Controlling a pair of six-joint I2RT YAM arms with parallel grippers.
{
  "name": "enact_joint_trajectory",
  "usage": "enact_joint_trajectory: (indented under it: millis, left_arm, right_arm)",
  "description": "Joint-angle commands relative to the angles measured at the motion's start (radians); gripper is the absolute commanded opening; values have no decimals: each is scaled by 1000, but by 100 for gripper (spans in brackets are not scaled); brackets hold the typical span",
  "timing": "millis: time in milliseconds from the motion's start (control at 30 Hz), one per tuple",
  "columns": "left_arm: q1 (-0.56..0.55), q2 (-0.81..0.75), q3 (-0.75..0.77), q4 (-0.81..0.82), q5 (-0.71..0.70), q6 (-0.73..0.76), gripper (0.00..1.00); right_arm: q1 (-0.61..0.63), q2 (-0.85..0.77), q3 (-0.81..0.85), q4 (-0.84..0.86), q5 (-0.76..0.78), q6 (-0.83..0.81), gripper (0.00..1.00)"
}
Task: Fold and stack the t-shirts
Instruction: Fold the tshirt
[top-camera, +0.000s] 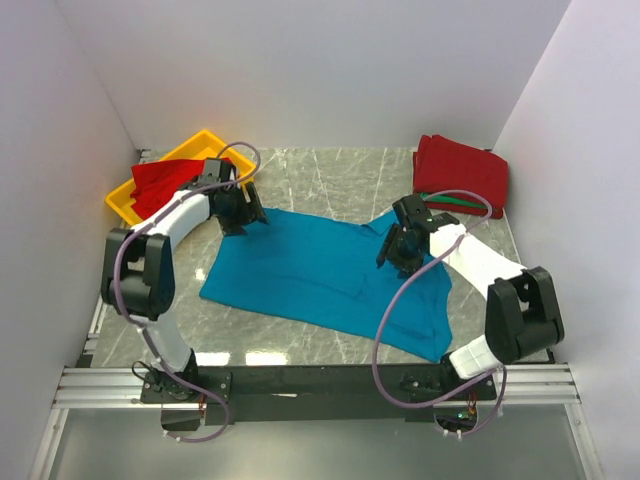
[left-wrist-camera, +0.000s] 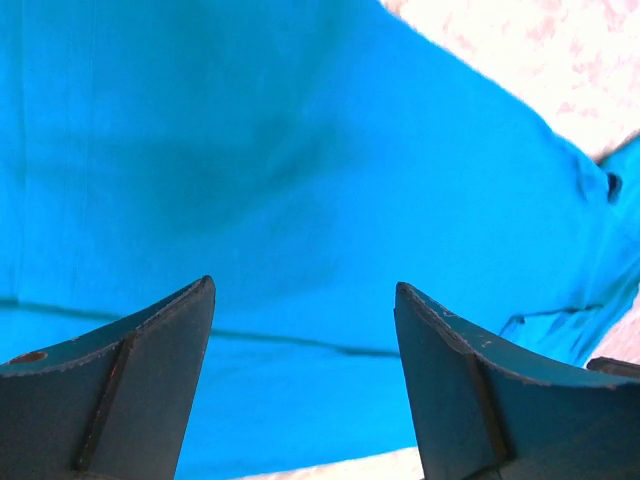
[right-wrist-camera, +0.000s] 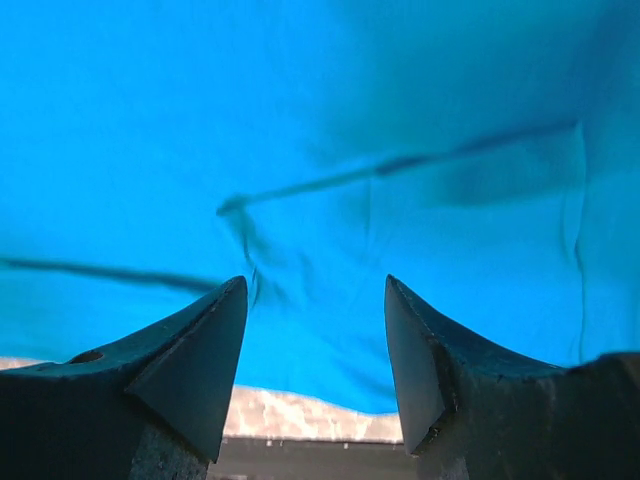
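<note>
A teal-blue t-shirt (top-camera: 310, 270) lies spread on the marble table and fills both wrist views (left-wrist-camera: 300, 180) (right-wrist-camera: 300, 150). My left gripper (top-camera: 243, 215) hangs open over the shirt's far left corner, nothing between its fingers (left-wrist-camera: 305, 290). My right gripper (top-camera: 392, 252) is open above the shirt's right part, near a crease, and holds nothing (right-wrist-camera: 315, 290). A folded red t-shirt (top-camera: 462, 170) sits at the back right on top of a green one (top-camera: 452, 202). Another red t-shirt (top-camera: 165, 182) lies crumpled in the yellow tray (top-camera: 122, 203).
White walls close in the table on the left, back and right. The yellow tray stands at the back left, right behind my left arm. Bare marble (top-camera: 330, 175) shows between tray and red stack. A metal rail (top-camera: 300, 380) runs along the near edge.
</note>
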Motion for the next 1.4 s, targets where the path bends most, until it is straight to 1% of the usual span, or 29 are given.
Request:
enact_joint_trajectory:
  millis: [0, 100, 267, 500, 700, 900, 1000, 1100, 1167, 1267, 1300, 1367]
  left_arm:
    - [7, 70, 68, -8, -14, 43, 79]
    - [8, 111, 82, 9, -14, 65, 79]
    - [18, 138, 60, 28, -35, 88, 79]
    - [22, 110, -21, 46, -60, 67, 79]
    - [22, 78, -82, 42, -87, 53, 79]
    - [22, 35, -122, 69, -32, 40, 79]
    - [22, 30, -95, 54, -20, 34, 79]
    - [22, 38, -18, 19, -38, 34, 79]
    - [27, 55, 60, -1, -61, 37, 79]
    - [36, 99, 163, -41, -135, 47, 79]
    - [42, 113, 215, -52, -181, 53, 79]
    - [48, 153, 255, -77, -222, 59, 78]
  right_arm:
    - [-24, 66, 37, 35, 25, -43, 64]
    - [-44, 127, 51, 71, 54, -56, 64]
    - [-70, 189, 48, 96, 76, -66, 64]
    - [-119, 206, -24, 88, 94, -56, 64]
    - [-133, 198, -75, 73, 108, -43, 64]
    - [-134, 183, -118, 84, 102, -40, 64]
    - [-134, 181, -109, 79, 99, -48, 64]
    - [-136, 169, -78, 69, 90, -60, 64]
    - [-136, 155, -46, 56, 84, -68, 64]
    - [-134, 137, 2, 39, 73, -79, 64]
    - [-134, 134, 14, 35, 70, -82, 64]
    - [-136, 125, 49, 18, 65, -91, 63]
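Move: The blue t-shirt lies flat some 6 cm below both open grippers. Its far-left corner is about 6 cm ahead and 4 cm left of the left hand. Its right edge is level with the right hand and 10 cm to its right. The yellow basket sits about 12 cm ahead and 13 cm left of the left hand, the red folded stack 19 cm ahead and 13 cm right of the right hand. The spread t-shirt gets a smoothing pass: both grippers, kept open, drop about 5 cm onto the cloth. The right slides some 4 cm right towards the shirt's right edge and stays low. The left slides a little left and back on the far-left part, then lifts about 6 cm and sweeps forward to above the corner. ##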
